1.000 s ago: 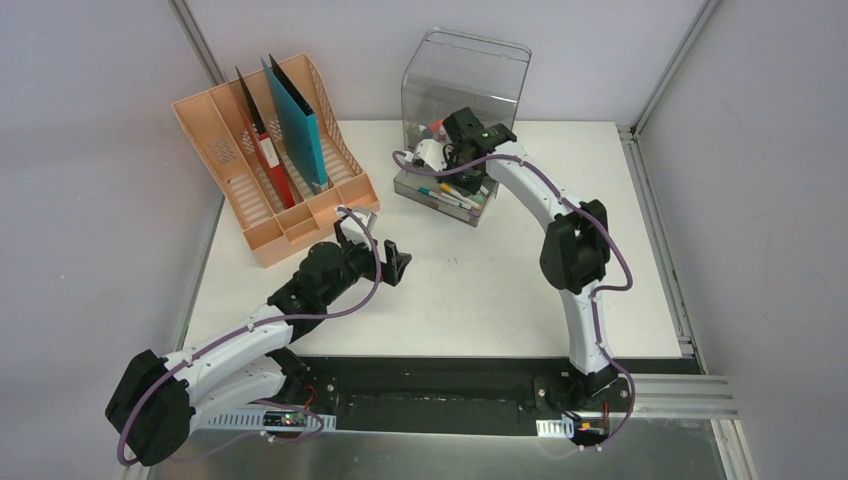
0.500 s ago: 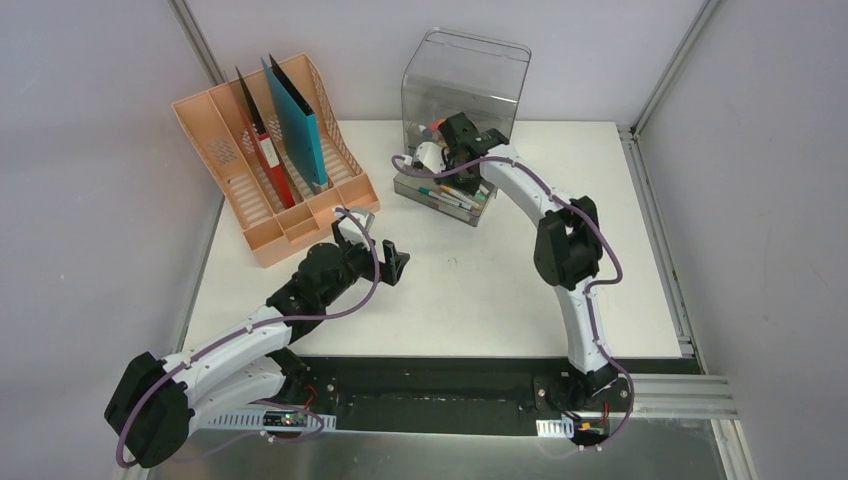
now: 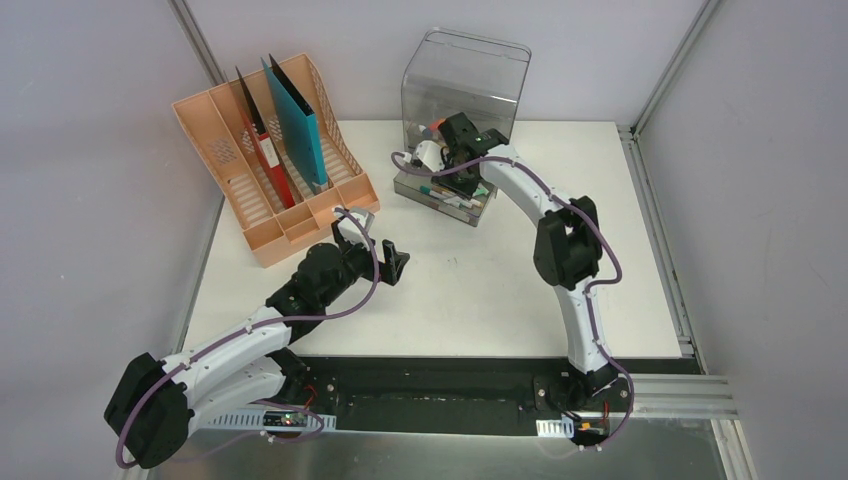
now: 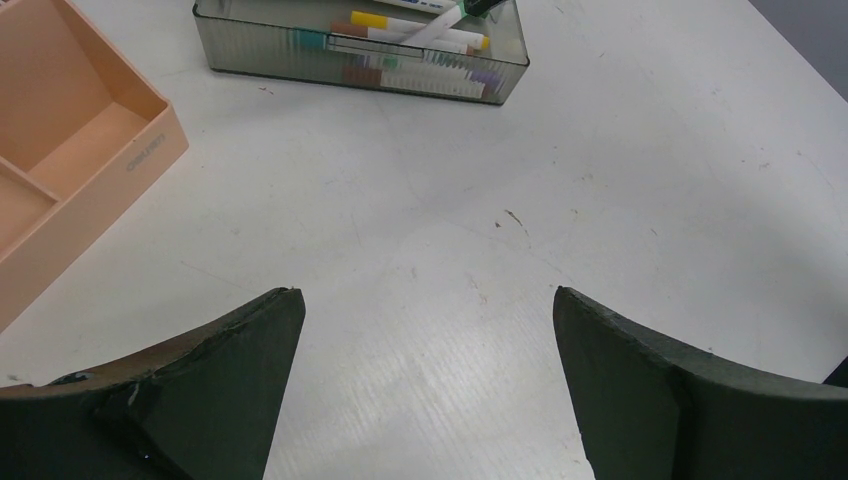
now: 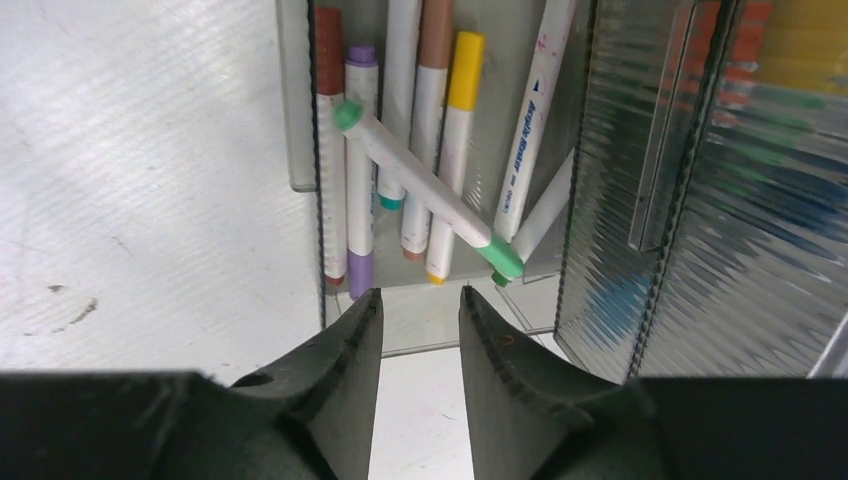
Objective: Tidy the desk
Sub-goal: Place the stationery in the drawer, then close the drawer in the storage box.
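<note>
The white desk [image 3: 480, 290] carries a clear grey drawer box [image 3: 465, 75] at the back, with its drawer [image 3: 445, 200] pulled out. Several markers lie in the drawer, and a green-capped marker [image 5: 430, 185] lies slantwise on top of them. My right gripper [image 3: 463, 172] hangs just above the drawer's inner end. In the right wrist view the right gripper [image 5: 420, 292] is open by a narrow gap with nothing in it. My left gripper [image 3: 372, 238] hovers wide open over bare desk [image 4: 600, 180]. The left gripper [image 4: 428, 292] holds nothing.
A peach slotted file rack [image 3: 270, 160] stands at the back left with a red folder [image 3: 265, 150] and a teal folder [image 3: 300, 120] upright in it. Its corner [image 4: 60, 150] is close to my left gripper. The box's ribbed wall [image 5: 700, 200] is right of my right fingers.
My right wrist has shifted a little to the left over the drawer and its jaws have parted. The left arm has not moved.
</note>
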`<state>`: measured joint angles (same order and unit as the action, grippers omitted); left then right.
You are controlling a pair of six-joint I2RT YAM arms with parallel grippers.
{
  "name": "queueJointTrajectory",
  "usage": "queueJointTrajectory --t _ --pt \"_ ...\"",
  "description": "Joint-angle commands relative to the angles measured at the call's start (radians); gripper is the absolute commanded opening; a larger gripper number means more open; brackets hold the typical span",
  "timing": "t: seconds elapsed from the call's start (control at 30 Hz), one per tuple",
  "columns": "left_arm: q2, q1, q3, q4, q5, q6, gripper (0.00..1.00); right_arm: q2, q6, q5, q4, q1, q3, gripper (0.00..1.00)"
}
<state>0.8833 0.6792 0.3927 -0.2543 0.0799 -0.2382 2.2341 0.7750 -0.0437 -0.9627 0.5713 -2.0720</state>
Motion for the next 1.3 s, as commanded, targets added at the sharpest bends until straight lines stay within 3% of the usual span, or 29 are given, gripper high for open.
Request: queueJointTrajectory --t 0.0,0.37,0.53,0.7,0.77,1.27 --pt "0.006 -0.004 -0.006 -0.041 0.007 -0.002 0.99 -0.116 -0.084 0.116 0.004 0.006 -0.008 0.36" --pt "0.043 -0.004 0.009 -0.065 -0.004 -0.025 0.99 -0.256 -0.216 0.528 0.022 0.006 0.129 0.32" --pt "0.037 -0.005 -0.008 -0.084 0.053 -0.087 0.99 -0.259 -0.236 0.633 0.045 0.010 0.166 0.29" --pt "0.040 -0.009 -0.003 -0.053 0.064 -0.110 0.99 -0.221 -0.236 0.584 0.065 0.018 0.180 0.17" --pt "0.040 -0.014 0.001 -0.037 0.064 -0.121 0.99 -0.201 -0.230 0.534 0.077 0.023 0.185 0.00" --pt "0.057 -0.046 0.015 0.014 0.061 -0.162 0.99 -0.074 -0.124 0.161 0.240 0.061 0.242 0.00"
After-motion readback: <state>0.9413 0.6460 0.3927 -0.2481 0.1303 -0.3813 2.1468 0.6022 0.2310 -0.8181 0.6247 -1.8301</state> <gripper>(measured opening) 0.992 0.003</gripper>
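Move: The drawer front is what my right hand goes for next. Its middle is about 2 cm back, 8 cm to the left and 5 cm below that hand, which still hovers inside the open drawer's right end. The green-ended marker lies in the drawer some 3 cm ahead, 6 cm left and 5 cm down; the clear cabinet stands about 14 cm ahead and 1 cm right. From my left hand the drawer front is roughly 14 cm ahead, 7 cm right and 11 cm lower. I pull my right hand clear of the marker and over the drawer front, about 10 cm back, 6 cm up and 7 cm left, rolling its left side up some 30 degrees while the fingers shut. Then I sink it nearly 9 cm, easing forward and partly rolling back, so the closed tips come down just outside the front's right half. My left hand, open and empty, dips about 2 cm. ##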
